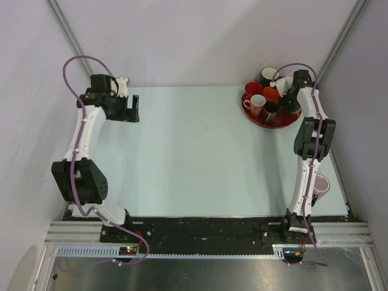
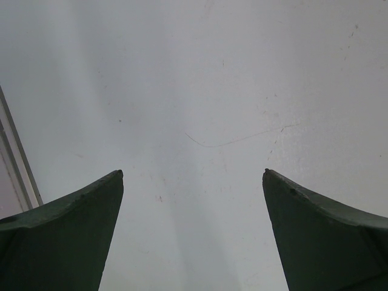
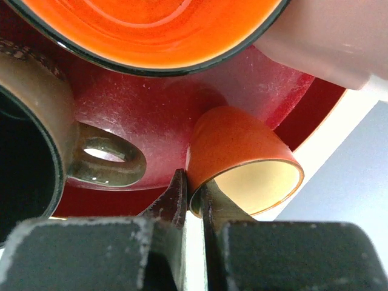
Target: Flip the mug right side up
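Observation:
In the right wrist view, a small orange mug (image 3: 236, 139) with a cream inside is tilted on its side, mouth toward the camera, over the red tray (image 3: 145, 103). My right gripper (image 3: 193, 182) is shut on this mug's rim, one finger inside the mouth and one outside. From above, the right gripper (image 1: 291, 99) sits over the tray's right side and hides the held mug. My left gripper (image 1: 130, 109) is at the far left of the table, its jaws wide open (image 2: 193, 176) over bare white surface.
Several other mugs crowd the red tray (image 1: 285, 121): an olive-brown one (image 3: 30, 109) with its handle close to my fingers, a large orange-lined one (image 3: 157, 24), and a pink one (image 3: 327, 36). Another pink mug (image 1: 321, 185) sits on the table near the right arm's base.

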Controlling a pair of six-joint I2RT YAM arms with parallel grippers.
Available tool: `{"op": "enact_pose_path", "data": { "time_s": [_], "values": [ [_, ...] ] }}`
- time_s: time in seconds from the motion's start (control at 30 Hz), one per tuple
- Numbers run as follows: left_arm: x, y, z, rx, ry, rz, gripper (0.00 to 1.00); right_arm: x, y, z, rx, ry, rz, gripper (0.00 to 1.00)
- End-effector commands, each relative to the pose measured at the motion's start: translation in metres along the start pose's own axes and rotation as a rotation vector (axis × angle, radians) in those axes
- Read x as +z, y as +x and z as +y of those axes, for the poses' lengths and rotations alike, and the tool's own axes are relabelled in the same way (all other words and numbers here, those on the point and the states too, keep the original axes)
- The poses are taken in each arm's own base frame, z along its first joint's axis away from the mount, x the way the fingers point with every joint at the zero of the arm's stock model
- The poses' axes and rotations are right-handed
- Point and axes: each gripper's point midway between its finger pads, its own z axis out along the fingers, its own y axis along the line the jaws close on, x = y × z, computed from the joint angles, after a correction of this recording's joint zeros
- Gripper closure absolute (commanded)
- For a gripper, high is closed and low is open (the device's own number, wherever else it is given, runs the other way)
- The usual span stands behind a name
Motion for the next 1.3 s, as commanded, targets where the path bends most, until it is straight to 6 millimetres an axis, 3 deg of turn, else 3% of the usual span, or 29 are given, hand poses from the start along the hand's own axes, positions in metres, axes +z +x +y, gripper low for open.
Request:
{"op": "enact_pose_path", "data": {
  "time_s": [0.0, 0.3, 0.43, 0.67, 0.87, 0.93, 1.0, 1.03, 1.27],
  "values": [
    [-0.013, -0.017, 0.003, 0.044, -0.026, -0.056, 0.00, 0.010, 0.000, -0.007, -0.016, 0.020, -0.017, 0.97],
    [-0.014, -0.017, 0.005, 0.051, -0.035, -0.052, 0.00, 0.019, 0.009, -0.011, 0.010, 0.038, -0.008, 0.71],
    [-0.013, -0.016, 0.004, 0.052, -0.033, -0.049, 0.00, 0.010, 0.001, -0.026, 0.020, 0.099, -0.033, 0.62],
    [-0.014, -0.018, 0.004, 0.056, -0.034, -0.053, 0.00, -0.004, -0.007, -0.053, 0.042, 0.222, -0.045, 0.58],
    [-0.014, -0.016, 0.003, 0.057, -0.026, -0.051, 0.00, -0.019, -0.013, -0.044, 0.049, 0.212, -0.055, 0.41],
    [-0.014, -0.017, 0.001, 0.058, -0.021, -0.053, 0.00, -0.030, -0.013, -0.043, 0.071, 0.237, -0.053, 0.35],
    [-0.016, -0.017, 0.000, 0.059, -0.014, -0.059, 0.00, -0.043, -0.013, -0.044, 0.113, 0.270, -0.067, 0.12],
    [-0.017, -0.018, -0.001, 0.059, -0.007, -0.062, 0.00, -0.056, -0.017, -0.048, 0.148, 0.302, -0.091, 0.06],
    [-0.027, -0.021, -0.009, 0.059, 0.023, -0.095, 0.00, -0.138, -0.026, -0.047, 0.266, 0.423, -0.233, 0.01]
  ]
}}
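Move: My right fingers already pinch the rim of the small orange mug, which lies tipped with its mouth to the right. Its middle is about 3 cm ahead, 1 cm right and 2 cm below. The large orange mug stands some 7 cm ahead and 8 cm left, the brown mug about 9 cm left and 2 cm back, and the pale mug roughly 11 cm ahead and 2 cm left. From my left hand, the small mug is some 18 cm ahead, 73 cm right and 16 cm below. I sink my right hand a little over 1 cm with the small orange mug's rim, then open the fingers part way and ease about 2.5 cm right and slightly forward on the tray. Then I spread them wide, let go of the mug and draw back and up, about 4 cm each way, the wrist turning some 10 degrees clockwise. ##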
